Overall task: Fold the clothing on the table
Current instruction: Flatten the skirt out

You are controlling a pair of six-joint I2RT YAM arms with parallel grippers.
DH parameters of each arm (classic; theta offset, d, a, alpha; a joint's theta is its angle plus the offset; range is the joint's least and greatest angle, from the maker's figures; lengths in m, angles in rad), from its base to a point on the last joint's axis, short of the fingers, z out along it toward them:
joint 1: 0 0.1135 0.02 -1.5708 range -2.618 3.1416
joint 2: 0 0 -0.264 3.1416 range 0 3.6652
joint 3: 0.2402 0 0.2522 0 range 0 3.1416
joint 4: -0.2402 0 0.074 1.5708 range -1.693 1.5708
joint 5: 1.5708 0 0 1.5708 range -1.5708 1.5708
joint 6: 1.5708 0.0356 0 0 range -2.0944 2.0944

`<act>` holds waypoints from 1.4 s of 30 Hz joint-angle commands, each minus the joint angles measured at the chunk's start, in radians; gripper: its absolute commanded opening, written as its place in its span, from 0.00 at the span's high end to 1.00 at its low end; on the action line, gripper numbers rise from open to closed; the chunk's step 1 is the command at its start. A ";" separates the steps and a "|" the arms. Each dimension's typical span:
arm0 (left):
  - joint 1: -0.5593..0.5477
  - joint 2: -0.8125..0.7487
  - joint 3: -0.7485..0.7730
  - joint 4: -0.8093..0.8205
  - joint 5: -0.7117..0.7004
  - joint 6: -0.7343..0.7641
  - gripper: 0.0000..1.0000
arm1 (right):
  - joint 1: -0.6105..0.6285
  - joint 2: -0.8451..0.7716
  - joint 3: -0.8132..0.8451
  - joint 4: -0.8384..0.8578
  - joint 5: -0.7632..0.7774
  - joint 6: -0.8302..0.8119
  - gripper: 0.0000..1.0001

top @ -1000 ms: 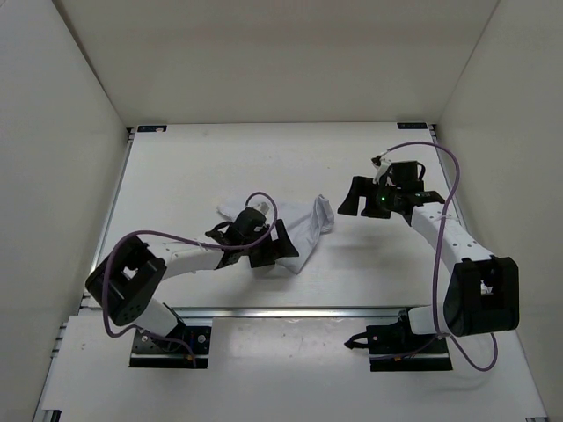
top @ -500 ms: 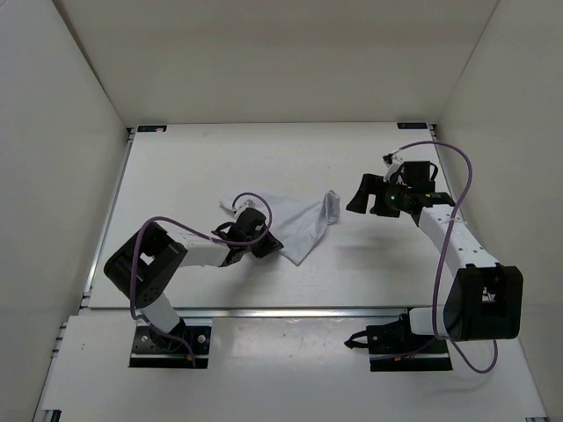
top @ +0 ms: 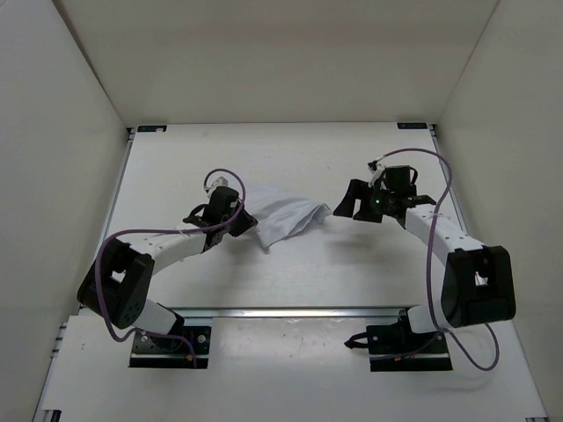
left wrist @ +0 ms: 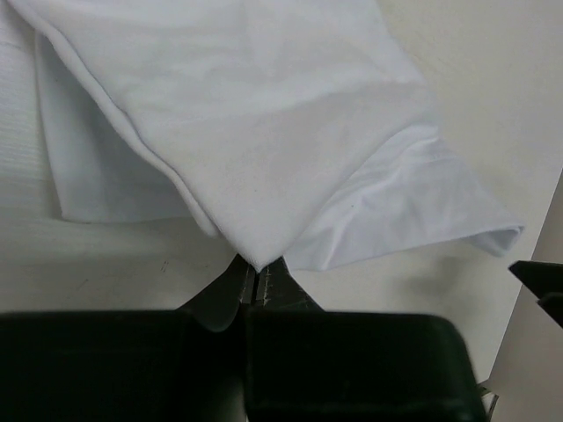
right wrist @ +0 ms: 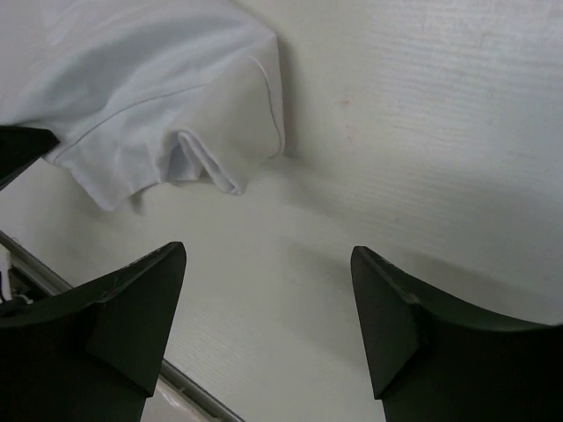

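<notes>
The clothing, a wrinkled white garment, lies bunched in the middle of the table. My left gripper sits at its left edge. In the left wrist view the left gripper is shut on a folded corner of the clothing, which spreads away from the jaws. My right gripper hovers just right of the garment's right end. The right wrist view shows the right gripper open over bare table, with the clothing a little beyond its fingers and nothing between them.
White walls enclose the table on the left, back and right. Black corner brackets mark the far corners. A metal rail runs along the near edge, with both arm bases in front of it.
The left gripper shut on the garment's near-left corner and drew it back and left, bunching the cloth. The right gripper swung slightly left, closer to the garment's right end.
</notes>
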 commanded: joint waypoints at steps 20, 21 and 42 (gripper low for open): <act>0.000 -0.045 -0.083 0.044 0.053 0.017 1.00 | -0.022 -0.129 -0.470 0.765 0.088 1.032 0.24; -0.002 -0.047 -0.084 0.045 0.055 0.015 1.00 | -0.041 -0.115 -0.478 0.776 0.088 1.049 0.24; 0.018 -0.061 -0.107 0.045 0.065 0.020 1.00 | 0.081 0.271 -0.483 1.224 0.052 1.646 0.26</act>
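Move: The skirt's right end, bunched up on the table, lies about 7 cm to the left of my open right hand, 3 cm farther out and 10 cm below. The skirt's near corner is some 20 cm left of that hand, 6 cm back and 11 cm below. From my left hand, which already pinches a skirt corner off the table, the right end is about 17 cm right, 4 cm ahead and 6 cm down; the near corner is 3 cm right, 5 cm back and 6 cm down. I dip my right hand with a slight swing back and left, lift it back up and rightwards, then lower it again while moving left towards the skirt's right end. It finishes about 4 cm lower and 4 cm farther left, fingers open, the wrist rolled some 75 degrees so its left side comes up. My left hand keeps its pinch, draws the corner about 2.5 cm back and down early on, then holds. ##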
